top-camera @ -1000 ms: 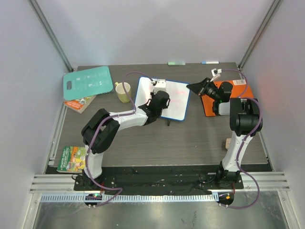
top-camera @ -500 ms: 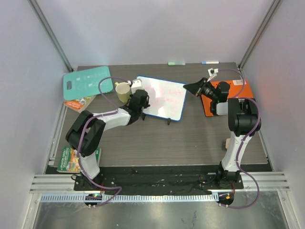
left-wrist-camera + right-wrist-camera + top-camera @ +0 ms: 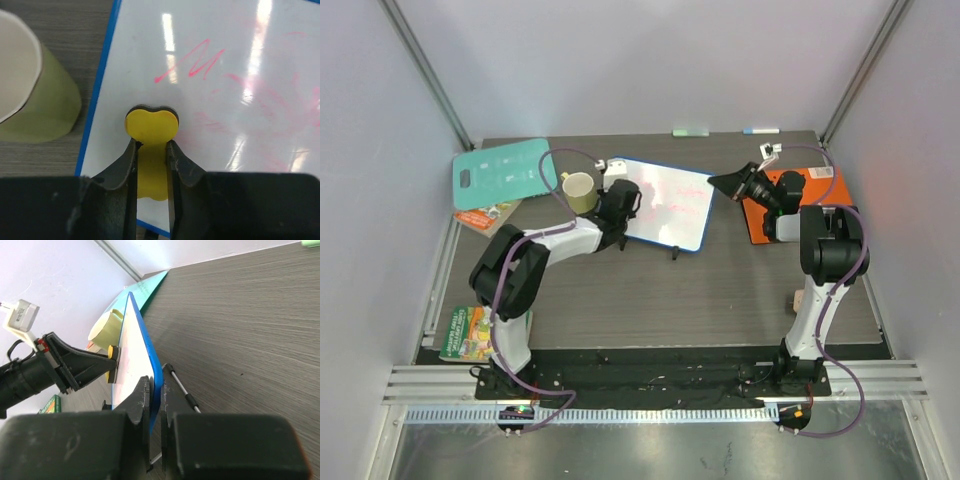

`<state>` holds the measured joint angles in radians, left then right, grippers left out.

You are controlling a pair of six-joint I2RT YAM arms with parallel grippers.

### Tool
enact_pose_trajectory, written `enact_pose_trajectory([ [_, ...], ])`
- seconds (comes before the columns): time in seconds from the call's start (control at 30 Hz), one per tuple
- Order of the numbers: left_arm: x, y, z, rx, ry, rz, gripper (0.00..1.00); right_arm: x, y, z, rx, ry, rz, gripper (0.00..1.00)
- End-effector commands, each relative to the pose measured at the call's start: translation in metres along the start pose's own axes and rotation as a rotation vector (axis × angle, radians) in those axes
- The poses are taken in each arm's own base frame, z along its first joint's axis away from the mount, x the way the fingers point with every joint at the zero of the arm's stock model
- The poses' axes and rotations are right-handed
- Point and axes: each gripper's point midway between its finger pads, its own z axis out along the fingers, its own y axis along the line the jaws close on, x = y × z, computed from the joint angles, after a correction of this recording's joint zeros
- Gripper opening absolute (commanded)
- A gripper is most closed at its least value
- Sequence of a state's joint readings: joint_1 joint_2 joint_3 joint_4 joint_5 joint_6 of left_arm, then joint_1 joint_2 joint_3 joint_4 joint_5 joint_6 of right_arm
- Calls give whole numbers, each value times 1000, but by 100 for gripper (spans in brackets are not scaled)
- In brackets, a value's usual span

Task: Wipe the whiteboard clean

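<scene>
The whiteboard (image 3: 668, 203), white with a blue frame, stands propped on the table's middle back. Red marker lines and pink smears (image 3: 192, 62) show on it. My left gripper (image 3: 620, 200) is shut on a yellow eraser (image 3: 151, 125) with a dark pad, pressed on the board near its left edge. My right gripper (image 3: 723, 183) is shut on the board's right edge (image 3: 152, 365). In the right wrist view the eraser (image 3: 113, 364) touches the board's face, and the wire stand (image 3: 180, 382) shows behind.
A green mug (image 3: 579, 191) stands just left of the board, close to my left gripper; it also shows in the left wrist view (image 3: 35, 100). A teal cutting board (image 3: 504, 172) lies at back left, an orange folder (image 3: 798, 200) under my right arm, and books (image 3: 472, 333) at the left edge.
My left gripper swept the eraser leftward across the board towards the mug, then moved a little right and farther back. The right gripper has kept hold of the board's edge.
</scene>
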<state>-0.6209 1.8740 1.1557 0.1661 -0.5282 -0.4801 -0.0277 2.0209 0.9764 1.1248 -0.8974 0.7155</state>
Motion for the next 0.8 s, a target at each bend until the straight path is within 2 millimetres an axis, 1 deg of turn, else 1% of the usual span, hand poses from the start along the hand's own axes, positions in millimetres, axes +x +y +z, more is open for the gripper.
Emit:
enact_pose_trajectory([
  [0.0, 47, -99, -12, 242, 83, 125, 0, -18, 23, 4, -104, -27, -213, 2],
  [0.03, 48, -115, -16, 290, 83, 112, 0, -18, 24, 4, -105, -26, -213, 1],
  [0.1, 57, -137, -20, 353, 104, 91, 0, -19, 24, 5, -105, -26, -211, 2],
  [0.13, 62, -148, -26, 382, 109, 92, 0, -19, 23, 5, -105, -26, -210, 1],
  [0.2, 68, -156, -27, 389, 120, 83, 0, -20, 24, 5, -105, -28, -212, 1],
  [0.23, 70, -156, -27, 384, 124, 84, 0, -19, 23, 5, -103, -26, -209, 1],
  [0.3, 75, -142, -23, 328, 129, 94, 0, -18, 23, 5, -104, -27, -210, 1],
  [0.33, 71, -129, -18, 282, 116, 90, 0, -19, 23, 5, -105, -26, -210, 1],
  [0.4, 69, -109, -13, 237, 122, 77, 0, -18, 23, 5, -105, -26, -210, 2],
  [0.43, 71, -95, -14, 209, 131, 65, 0, -19, 23, 5, -106, -27, -208, 2],
  [0.47, 65, -77, -8, 173, 127, 42, 0, -19, 23, 5, -107, -28, -209, 1],
  [0.5, 64, -65, -7, 150, 127, 29, 0, -19, 23, 5, -106, -27, -206, 1],
  [0.53, 61, -51, -11, 124, 122, 11, 0, -19, 23, 5, -107, -27, -208, 1],
  [0.57, 55, -33, -7, 83, 112, -9, 0, -19, 23, 5, -107, -28, -208, 1],
  [0.63, 49, -13, -8, 41, 105, -38, 0, -19, 24, 5, -107, -27, -206, 1],
  [0.67, 45, 3, -9, 13, 100, -50, 0, -19, 23, 5, -105, -28, -206, 1],
  [0.7, 42, 12, -9, -9, 96, -55, 0, -19, 23, 5, -105, -29, -208, 1],
  [0.73, 45, 21, -10, -36, 107, -47, 0, -20, 24, 5, -106, -29, -207, 1],
  [0.77, 41, 31, -12, -76, 93, -50, 0, -19, 24, 5, -105, -29, -211, 1],
])
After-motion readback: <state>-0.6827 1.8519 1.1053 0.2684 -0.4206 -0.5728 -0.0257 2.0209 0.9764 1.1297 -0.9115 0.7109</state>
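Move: The left hand holds the yellow eraser on the whiteboard's lower-left part; the board's middle lies about 8 cm to its right, 2 cm ahead and 1 cm higher. From that hand, a red zigzag on the board is some 6 cm ahead, 3 cm right and 3 cm up, and the mug is about 11 cm left, 3 cm ahead and 4 cm lower. From the right hand, the board's middle lies roughly 13 cm left, 6 cm back and 4 cm lower. Keep the eraser pinched and its pad on the board, and wipe the left gripper quickly right along the lower part, about 14 cm, letting it turn some 15 degrees clockwise; then sweep back left about 9 cm, turning partly back counter-clockwise. Keep the right gripper shut on the board's upper right edge to steady it, letting it shift about a centimetre right and back. ##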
